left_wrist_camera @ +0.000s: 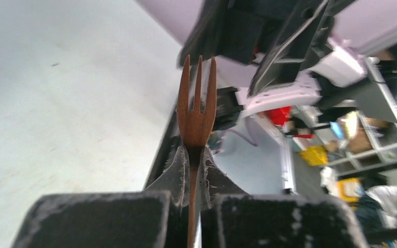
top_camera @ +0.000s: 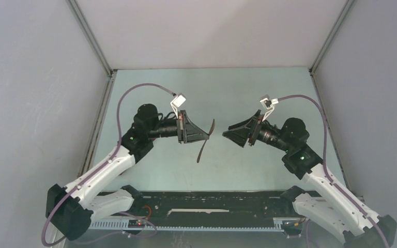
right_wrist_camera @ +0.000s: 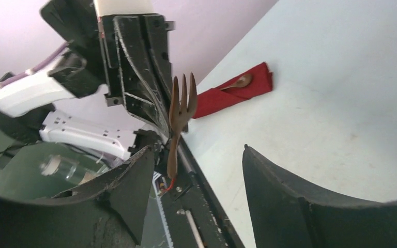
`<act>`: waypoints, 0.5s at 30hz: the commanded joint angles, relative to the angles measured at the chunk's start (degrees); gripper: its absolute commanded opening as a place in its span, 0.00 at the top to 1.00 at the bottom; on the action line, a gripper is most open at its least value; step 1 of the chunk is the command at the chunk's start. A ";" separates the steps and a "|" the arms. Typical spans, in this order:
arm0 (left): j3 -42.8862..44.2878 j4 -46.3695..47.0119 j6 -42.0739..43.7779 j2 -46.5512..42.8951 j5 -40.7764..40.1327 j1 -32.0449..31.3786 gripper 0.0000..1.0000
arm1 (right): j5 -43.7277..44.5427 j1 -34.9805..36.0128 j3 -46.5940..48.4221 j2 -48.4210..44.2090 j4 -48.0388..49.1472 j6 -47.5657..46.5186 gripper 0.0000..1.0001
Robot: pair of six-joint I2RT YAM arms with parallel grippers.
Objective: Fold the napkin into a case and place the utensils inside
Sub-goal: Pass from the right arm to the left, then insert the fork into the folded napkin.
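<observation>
My left gripper [top_camera: 208, 135] is shut on a dark brown fork [top_camera: 205, 142] and holds it in the air above the table's middle. In the left wrist view the fork [left_wrist_camera: 197, 108] stands tines up, its handle pinched between the closed jaws of the left gripper [left_wrist_camera: 195, 155]. My right gripper [top_camera: 226, 133] faces it from the right, open and apart from the fork. In the right wrist view the right gripper [right_wrist_camera: 197, 150] is spread wide and empty, with the fork [right_wrist_camera: 178, 116] beyond it. Farther off, the dark red napkin [right_wrist_camera: 212, 101] lies folded as a narrow case, the spoon [right_wrist_camera: 239, 82] tucked in it. The top view shows only slivers of the napkin past the left arm.
A black rail [top_camera: 212, 199] runs along the table's near edge between the arm bases. Grey walls [top_camera: 41, 103] close the table in on the left, right and back.
</observation>
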 commanded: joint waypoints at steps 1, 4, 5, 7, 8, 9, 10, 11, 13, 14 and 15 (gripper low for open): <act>7.40 -31.23 19.53 -2.26 -6.76 2.51 1.00 | -0.56 -5.83 0.37 -3.59 -6.98 -2.76 0.29; 15.65 -49.87 31.90 -0.98 -19.09 3.52 1.00 | -3.04 -9.41 0.36 -4.36 -10.66 -3.32 0.29; 19.29 -56.43 39.02 0.18 -27.17 3.43 1.00 | -3.30 -10.11 0.35 -4.52 -12.07 -3.73 0.29; 23.84 -66.39 47.40 2.22 -39.67 4.05 1.00 | -3.59 -10.54 0.29 -5.03 -14.70 -4.63 0.29; 24.24 -67.25 52.07 2.61 -42.84 4.36 1.00 | -3.88 -10.24 0.09 -5.25 -15.81 -5.09 0.29; 23.94 -67.25 56.09 2.97 -47.00 4.36 1.00 | -4.02 -9.82 -0.51 -5.79 -16.25 -5.21 0.29; 22.99 -65.87 58.28 3.15 -50.26 4.72 1.00 | -4.04 -9.31 -1.27 -6.46 -16.70 -5.09 0.29; 21.82 -63.61 59.58 3.22 -52.08 5.47 1.00 | -4.17 -8.98 -1.76 -7.47 -17.25 -4.86 0.29; 18.65 -58.47 62.94 3.48 -54.88 6.40 1.00 | -4.05 -8.17 -2.59 -9.99 -19.06 -5.07 0.29; 16.34 -55.19 64.87 3.79 -56.83 6.82 1.00 | -3.30 -7.76 -2.83 -11.34 -20.31 -5.47 0.29; 13.80 -52.19 66.56 4.33 -57.87 7.89 1.00 | -2.77 -7.47 -3.18 -12.64 -21.30 -5.61 0.29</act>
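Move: Far to the left hand's left, about 36 cm, lies the folded napkin for the fork the hand already holds; its middle is some 4 cm ahead of the hand and 28 cm below. The spoon tucked in it shows at its outer end, roughly 33 cm left and 8 cm ahead of the left hand, at the same depth. From the empty right hand the napkin is about 43 cm left, 3 cm ahead and 30 cm below. Sweeping the fork away from the right gripper, the left arm goes about 15 cm left, with some forward and down travel, towards the napkin, its wrist swinging the fingers from pointing right to pointing mostly down, still pinching the fork by its neck. The right hand, already open and empty, backs off some 4 cm right, then sinks about as far while drawing back slightly. ##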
